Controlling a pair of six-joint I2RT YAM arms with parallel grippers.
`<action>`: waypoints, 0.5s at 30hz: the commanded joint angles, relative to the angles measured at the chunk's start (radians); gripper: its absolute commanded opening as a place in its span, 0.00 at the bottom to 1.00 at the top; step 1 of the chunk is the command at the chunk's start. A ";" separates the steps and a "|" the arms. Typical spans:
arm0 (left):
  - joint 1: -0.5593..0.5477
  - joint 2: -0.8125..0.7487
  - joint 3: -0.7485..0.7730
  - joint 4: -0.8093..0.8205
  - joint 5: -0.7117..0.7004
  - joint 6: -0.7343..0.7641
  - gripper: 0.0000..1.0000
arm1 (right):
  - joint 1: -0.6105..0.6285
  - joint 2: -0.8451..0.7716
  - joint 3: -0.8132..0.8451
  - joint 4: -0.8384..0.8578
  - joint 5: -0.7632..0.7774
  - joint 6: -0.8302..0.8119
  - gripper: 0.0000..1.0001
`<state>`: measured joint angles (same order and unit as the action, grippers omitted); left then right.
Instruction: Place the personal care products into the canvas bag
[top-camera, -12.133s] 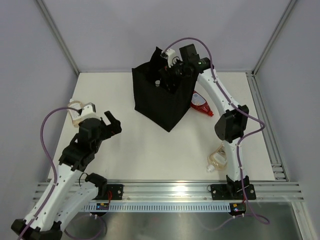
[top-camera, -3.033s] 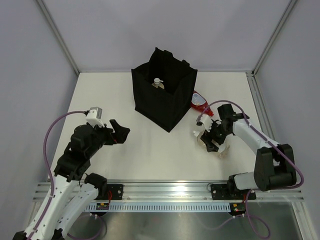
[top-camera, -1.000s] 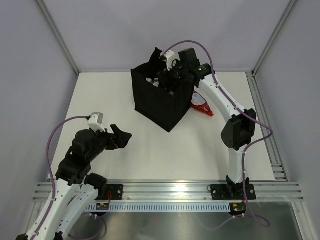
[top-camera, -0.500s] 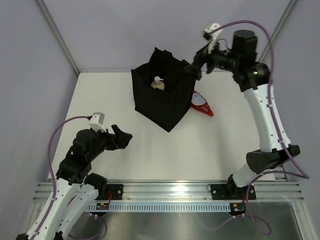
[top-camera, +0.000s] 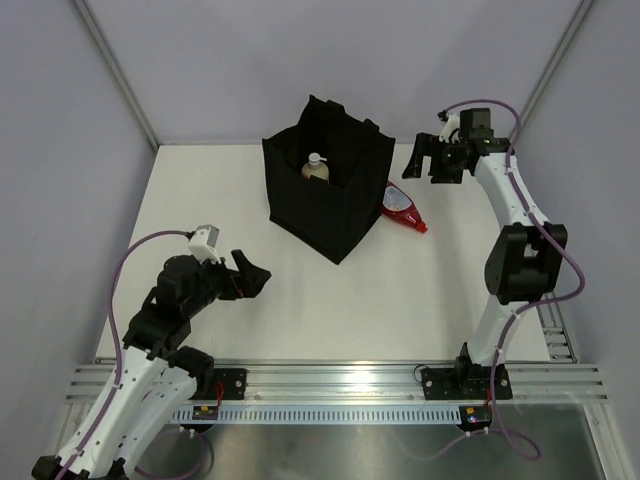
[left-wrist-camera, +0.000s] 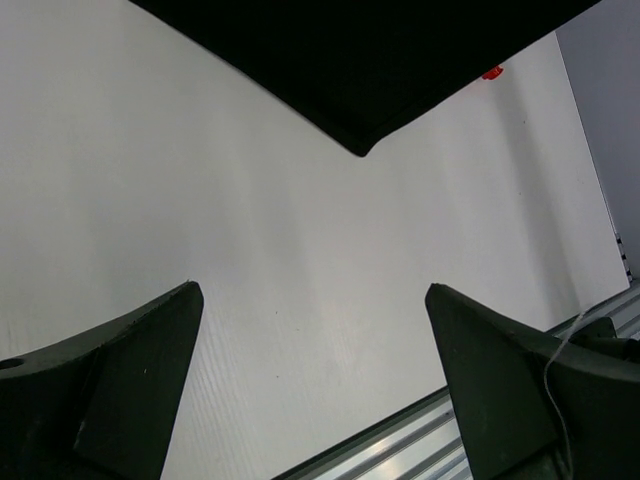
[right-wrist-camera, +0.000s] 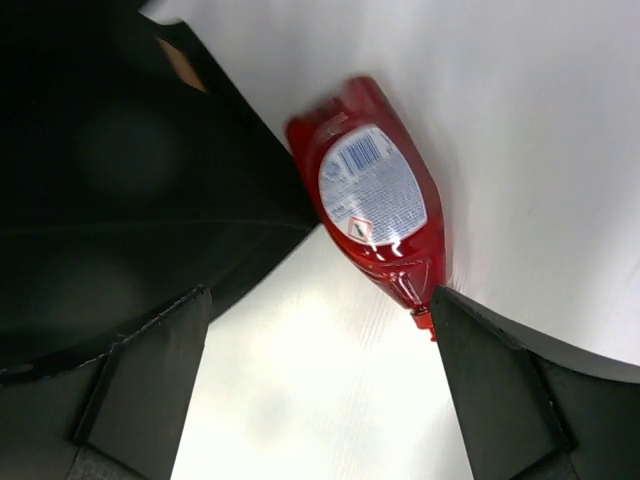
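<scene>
The black canvas bag (top-camera: 330, 190) stands upright at the back middle of the table. An amber-liquid bottle with a white cap (top-camera: 315, 169) shows inside it. The red squeeze bottle (top-camera: 403, 209) lies on the table against the bag's right side; the right wrist view shows it (right-wrist-camera: 378, 205) with its label up, next to the bag's wall (right-wrist-camera: 130, 180). My right gripper (top-camera: 428, 160) is open and empty, raised to the right of the bag and above the red bottle. My left gripper (top-camera: 250, 275) is open and empty over the table at the front left; the bag's corner (left-wrist-camera: 360, 75) shows in its view.
The white table (top-camera: 330, 300) is ringed by grey walls, with an aluminium rail (top-camera: 340, 380) along the near edge. No other loose objects show on the table.
My right arm has swung to the right, from the bag's top to a spot right of the bag at about the same height. My left arm has shifted slightly forward.
</scene>
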<state>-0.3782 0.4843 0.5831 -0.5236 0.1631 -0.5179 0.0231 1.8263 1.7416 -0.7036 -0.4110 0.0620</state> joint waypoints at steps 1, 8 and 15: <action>0.002 0.026 -0.016 0.109 0.052 -0.021 0.99 | -0.003 0.114 0.077 -0.028 0.028 0.078 1.00; 0.002 0.062 -0.038 0.154 0.073 -0.021 0.99 | 0.027 0.379 0.312 -0.160 0.116 -0.030 1.00; 0.002 0.106 -0.074 0.241 0.101 -0.041 0.99 | 0.130 0.484 0.381 -0.246 0.184 -0.178 1.00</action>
<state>-0.3782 0.5743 0.5156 -0.3859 0.2230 -0.5484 0.0856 2.2898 2.0689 -0.8753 -0.2707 -0.0254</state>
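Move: The red bottle lies almost under my right hand: about 2 cm ahead, 3 cm to its left and some 18 cm below, with its cap pointing back and to the right. The black bag stands about 20 cm to this hand's left and 2 cm ahead, its middle some 8 cm lower, its right side close against the bottle. From my left hand the bottle is roughly 29 cm ahead, 36 cm to the right and 16 cm down. I drop my open right hand fast towards the red bottle beside the bag, some 13 cm down while easing about 4 cm forward, slowing near the end. On the way my fingers tip about 15 degrees further down and stay wide open. My empty left hand sinks about 2 cm, drifting slightly right and forward. ##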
